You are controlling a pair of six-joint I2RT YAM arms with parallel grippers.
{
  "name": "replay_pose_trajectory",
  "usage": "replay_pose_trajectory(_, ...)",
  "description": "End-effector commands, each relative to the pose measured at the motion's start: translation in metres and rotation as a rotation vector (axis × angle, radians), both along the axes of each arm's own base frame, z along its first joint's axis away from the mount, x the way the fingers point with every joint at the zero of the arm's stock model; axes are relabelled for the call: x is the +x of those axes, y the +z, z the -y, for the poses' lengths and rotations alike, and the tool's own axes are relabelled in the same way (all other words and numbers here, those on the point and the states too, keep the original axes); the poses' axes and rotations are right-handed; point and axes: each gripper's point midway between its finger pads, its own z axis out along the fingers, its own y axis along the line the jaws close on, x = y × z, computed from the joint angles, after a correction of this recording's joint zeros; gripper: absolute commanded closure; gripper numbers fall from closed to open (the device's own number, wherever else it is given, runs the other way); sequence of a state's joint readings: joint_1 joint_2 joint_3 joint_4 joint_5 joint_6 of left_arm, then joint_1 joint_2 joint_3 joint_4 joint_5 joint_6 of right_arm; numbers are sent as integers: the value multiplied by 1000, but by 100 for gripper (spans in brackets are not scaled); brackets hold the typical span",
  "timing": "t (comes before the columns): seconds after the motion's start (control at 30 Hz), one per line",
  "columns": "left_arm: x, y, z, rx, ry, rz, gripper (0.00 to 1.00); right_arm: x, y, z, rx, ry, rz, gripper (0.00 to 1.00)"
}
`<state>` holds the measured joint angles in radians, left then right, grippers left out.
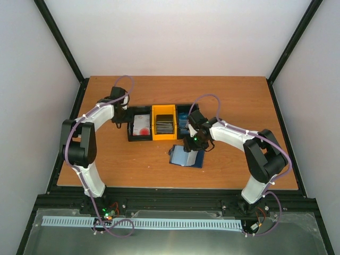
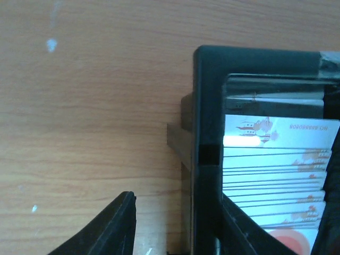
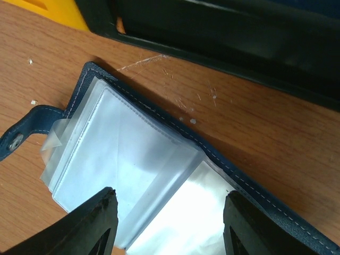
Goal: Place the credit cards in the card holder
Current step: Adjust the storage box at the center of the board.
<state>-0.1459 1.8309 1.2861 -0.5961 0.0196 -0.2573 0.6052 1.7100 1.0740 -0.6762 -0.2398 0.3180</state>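
The card holder (image 3: 159,154) lies open on the table, navy with clear plastic pockets and a snap tab at its left; it also shows in the top view (image 1: 187,158). My right gripper (image 3: 170,194) hovers open just above its pockets, holding nothing (image 1: 192,145). White credit cards (image 2: 276,170) with a red circle stand stacked in the tray's left compartment (image 1: 141,126). Dark grey cards (image 1: 164,127) fill the yellow compartment, blue ones (image 1: 183,122) the right one. My left gripper (image 2: 178,197) is open and straddles the tray's left wall (image 2: 207,159), one finger outside, one inside beside the cards.
The black-and-yellow three-compartment tray (image 1: 159,139) sits mid-table just behind the card holder. Bare wooden table (image 1: 228,95) extends behind and to both sides. Black frame rails (image 1: 66,50) and white walls enclose the table.
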Motion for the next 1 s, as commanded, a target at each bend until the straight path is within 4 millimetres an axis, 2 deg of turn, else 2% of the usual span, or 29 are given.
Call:
replay_pose_trajectory(0.0, -6, 17, -37, -13, 203, 18, 62, 3, 4, 0, 8, 5, 22, 46)
replay_pose_trajectory(0.13, -28, 21, -53, -21, 325, 2, 63, 3, 4, -1, 11, 6, 19, 46)
replay_pose_trajectory(0.23, -52, 10, -55, -31, 376, -51, 66, 2, 4, -1, 15, 5, 14, 46)
replay_pose_trajectory(0.4, -96, -10, -53, -62, 444, -141, 70, 2, 5, -1, 15, -3, 13, 46)
replay_pose_trajectory(0.53, -125, -21, -40, -143, 445, -191, 76, 0, 2, 1, 4, -20, 4, 47)
replay_pose_trajectory(0.67, -142, -21, -22, -252, 405, -203, 85, -5, 3, -1, 12, -18, -3, 48)
replay_pose_trajectory(0.87, -160, -19, -13, -332, 446, -207, 89, -14, 4, -3, 16, -20, -11, 48)
replay_pose_trajectory(0.97, -165, -20, -13, -367, 530, -206, 92, -16, 5, -4, 19, -26, -10, 48)
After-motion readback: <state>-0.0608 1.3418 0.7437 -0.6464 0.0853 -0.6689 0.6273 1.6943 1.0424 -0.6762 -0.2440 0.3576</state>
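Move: My left fingers already straddle the storage box's left-end wall; the box's middle lies about 20 cm to the right, 1 cm nearer me and some 3 cm lower. The white cards in the left compartment sit roughly 7 cm right and 2 cm back; the open card holder is some 31 cm right, 19 cm back and about 6 cm lower. From my waiting right hand the box's middle is about 15 cm ahead and 12 cm left. With my left hand I drag the box by its left-end wall, first left by nearly 5 cm, then chiefly back towards myself, about 15 cm in all, sinking slightly and turning some 25 degrees counter-clockwise. My fingers work along the wall towards its near corner and close from straddling it to pinching it. ##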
